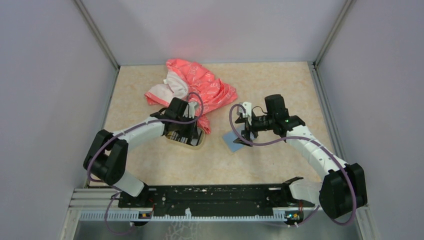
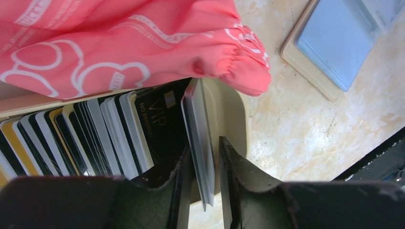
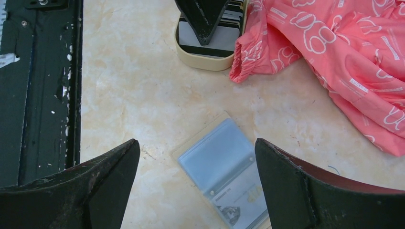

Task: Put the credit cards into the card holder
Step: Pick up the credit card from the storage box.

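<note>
Several credit cards (image 2: 95, 133) stand on edge in a row in an oval cream dish (image 2: 229, 114). My left gripper (image 2: 205, 152) reaches down into the dish's end. Its jaws are narrowly open around a pale grey card (image 2: 198, 124); the card leans on one finger and a gap shows at the other. The card holder (image 3: 224, 167) lies open on the table with its blue-grey sleeves up, and a pale printed card (image 3: 243, 200) shows in its farther sleeve. My right gripper (image 3: 197, 143) hovers wide open above the holder and holds nothing.
A pink-red patterned cloth (image 1: 195, 85) lies behind the dish (image 1: 192, 142), and its hem drapes over the far rim. The black base rail (image 3: 38, 86) runs along the near table edge. Grey walls close in the table on three sides.
</note>
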Tool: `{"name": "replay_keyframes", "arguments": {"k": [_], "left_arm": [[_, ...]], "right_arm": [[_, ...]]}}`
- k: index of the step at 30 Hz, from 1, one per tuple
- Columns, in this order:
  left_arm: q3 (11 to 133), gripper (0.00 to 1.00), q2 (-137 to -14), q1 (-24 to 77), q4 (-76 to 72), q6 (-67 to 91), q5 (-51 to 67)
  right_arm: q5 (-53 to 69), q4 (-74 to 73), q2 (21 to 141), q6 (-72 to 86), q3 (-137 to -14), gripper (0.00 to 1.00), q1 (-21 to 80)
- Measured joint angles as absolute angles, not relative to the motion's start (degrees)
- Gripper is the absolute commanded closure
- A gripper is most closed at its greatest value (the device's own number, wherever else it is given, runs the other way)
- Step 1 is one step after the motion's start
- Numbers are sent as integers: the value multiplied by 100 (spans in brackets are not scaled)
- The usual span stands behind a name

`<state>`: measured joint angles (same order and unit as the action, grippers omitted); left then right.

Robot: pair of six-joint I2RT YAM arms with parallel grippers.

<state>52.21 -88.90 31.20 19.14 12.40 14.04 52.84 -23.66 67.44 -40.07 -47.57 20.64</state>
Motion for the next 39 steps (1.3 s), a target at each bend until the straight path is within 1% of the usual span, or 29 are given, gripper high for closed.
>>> {"name": "replay_keyframes", "arguments": {"k": [3, 17, 27, 30, 34, 39], "left_arm": [[5120, 71, -8890, 2956, 1815, 1262, 1645], [4901, 70, -8613, 2449, 1599, 1321, 2558], [4764, 75, -8545, 2283, 1533, 1334, 2877], [4707, 81, -8423, 2233, 1531, 1345, 2895], [4672, 94, -8307, 2165, 1518, 1361, 2904], [4630, 99, -8307, 2117, 1496, 1369, 2897]], "right_arm": [[5284, -2366, 6744, -4007, -4757, 10, 2047], [5286, -2366, 6744, -4010, -4757, 10, 2045], [5286, -2366, 6744, -4012, -4757, 10, 2045], [5286, -2366, 6744, -4012, -4757, 10, 2045], [5286, -2368, 6744, -4012, -4757, 10, 2045], [5290, -2366, 6744, -4014, -4757, 10, 2045]]}}
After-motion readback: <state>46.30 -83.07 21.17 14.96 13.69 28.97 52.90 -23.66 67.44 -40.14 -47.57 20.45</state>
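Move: The left fingers already straddle the last few credit cards, standing edge-on at the right end of the storage box. The card to take lies about 1 cm ahead and 2 cm below the hand point. The black VIP card leans about 3 cm to the left and 1 ahead. The cloth's near end is some 4 cm ahead and 2 right; the card holder lies about 17 cm right, level fore-and-aft. From the idle right hand, that card is roughly 16 cm left, 2 ahead and 13 below. Bring the left gripper about 2 cm left and 2 cm up, dipping slightly first, away from the box's right end. As it travels, swing the fingertips outward to the right by some 15 degrees. Only near the end, close the fingers from a third open to nearly shut, pinching one card edge-on between their tips. ##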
